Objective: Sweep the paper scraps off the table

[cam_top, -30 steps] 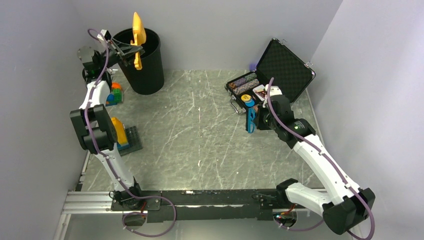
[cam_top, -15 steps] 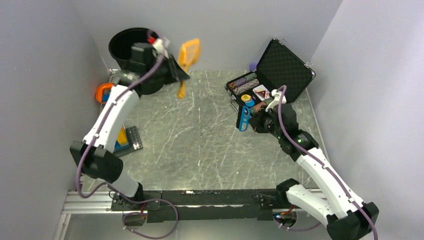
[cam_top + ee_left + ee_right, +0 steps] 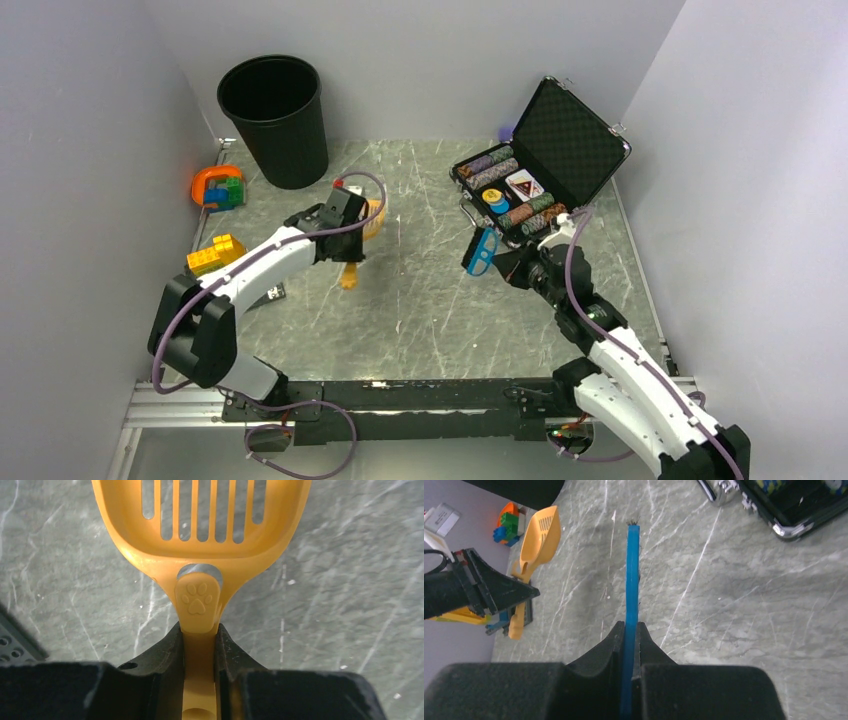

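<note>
No paper scraps show in any view. The table [image 3: 420, 300] is grey-green marble. My left gripper [image 3: 343, 222] is shut on the handle of an orange slotted scoop [image 3: 374, 220], held low over the table's left middle. In the left wrist view the jaws [image 3: 199, 635] clamp the handle and the scoop's bowl [image 3: 200, 557] is empty. My right gripper [image 3: 512, 266] is shut on a blue brush [image 3: 480, 250], held above the table right of centre. In the right wrist view the brush [image 3: 632, 575] stands edge-on in the jaws [image 3: 630, 630].
A black bin [image 3: 272, 120] stands at the back left. An open black case [image 3: 565, 130] with poker chips sits at the back right. Toy bricks [image 3: 218, 188] and a yellow brick [image 3: 212, 253] lie along the left edge beside a grey baseplate [image 3: 272, 292].
My left arm has swung from the bin's rim down and right to the table's left middle, carrying the scoop. My right arm has drawn back towards the near edge with the brush.
</note>
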Motion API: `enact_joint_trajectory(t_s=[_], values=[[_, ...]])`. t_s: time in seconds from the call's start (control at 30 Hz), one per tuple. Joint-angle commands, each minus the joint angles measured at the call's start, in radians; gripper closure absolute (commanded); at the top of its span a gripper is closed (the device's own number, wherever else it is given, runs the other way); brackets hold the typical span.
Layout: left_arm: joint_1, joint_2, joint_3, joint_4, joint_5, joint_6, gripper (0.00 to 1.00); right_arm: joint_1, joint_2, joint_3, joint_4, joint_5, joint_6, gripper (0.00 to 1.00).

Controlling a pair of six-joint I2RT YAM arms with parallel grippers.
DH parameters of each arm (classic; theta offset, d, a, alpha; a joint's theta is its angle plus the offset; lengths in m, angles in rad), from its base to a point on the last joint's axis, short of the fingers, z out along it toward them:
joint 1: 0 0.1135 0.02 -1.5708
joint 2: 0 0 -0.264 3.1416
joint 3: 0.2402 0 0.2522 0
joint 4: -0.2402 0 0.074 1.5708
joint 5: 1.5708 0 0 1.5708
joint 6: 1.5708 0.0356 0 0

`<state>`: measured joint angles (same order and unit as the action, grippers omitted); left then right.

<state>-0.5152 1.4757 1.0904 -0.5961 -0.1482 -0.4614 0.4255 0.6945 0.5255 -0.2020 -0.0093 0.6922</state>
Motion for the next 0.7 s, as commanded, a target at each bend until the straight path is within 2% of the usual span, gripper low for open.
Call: enact_joint_trajectory(t_s=[0.0,0.17,0.27,0.6,0.63,0.67], values=[[-0.002,-0.062,-0.059,0.126,-0.101,-0.024,1.00,-0.004,0.032,-0.096,0.281,-0.043,0.152,1.00],[-0.002,-0.043,-0.103,0.135,-0.123,-0.026,1.00,-0.004,0.150,-0.189,0.607,-0.066,0.289,1.00],[-0.002,-0.038,-0.130,0.156,-0.119,-0.019,1.00,-0.005,0.268,-0.180,0.737,-0.042,0.345,1.00],[0.004,0.008,-0.138,0.206,-0.109,-0.008,1.00,-0.032,0.801,0.027,1.048,-0.156,0.450,1.00],[0.005,0.018,-0.133,0.208,-0.110,-0.007,1.00,-0.040,0.852,0.051,1.067,-0.184,0.463,0.99],[0.005,0.026,-0.130,0.212,-0.110,-0.006,1.00,-0.048,0.896,0.081,1.067,-0.214,0.473,0.94]])
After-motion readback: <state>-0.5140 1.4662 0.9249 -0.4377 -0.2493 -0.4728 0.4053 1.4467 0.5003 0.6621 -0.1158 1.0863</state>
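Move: No scraps are left on the table. The right hand holds the blue brush and heads for bare table about 11 cm ahead, 15 cm left and 17 cm below; the open case's tray sits about 20 cm ahead, 4 cm right and 15 cm below. The left hand holds the yellow scoop over bare table about 10 cm below and 3 cm ahead; the dark plate is roughly 19 cm left and 7 cm back, 10 cm down. The right hand keeps its grip on the blue brush and first sinks about 4 cm, then swings forward and left, about 10 cm ahead in all and 7 cm left, picking up speed across the front of the open case towards the bare middle of the table, its left side rolling up a little over 20 degrees. Meanwhile the left hand, fingers still shut on the scoop's handle, eases down nearly 4 cm towards the table and drifts about 2 cm left, its pace dying away and its wrist barely turning. ##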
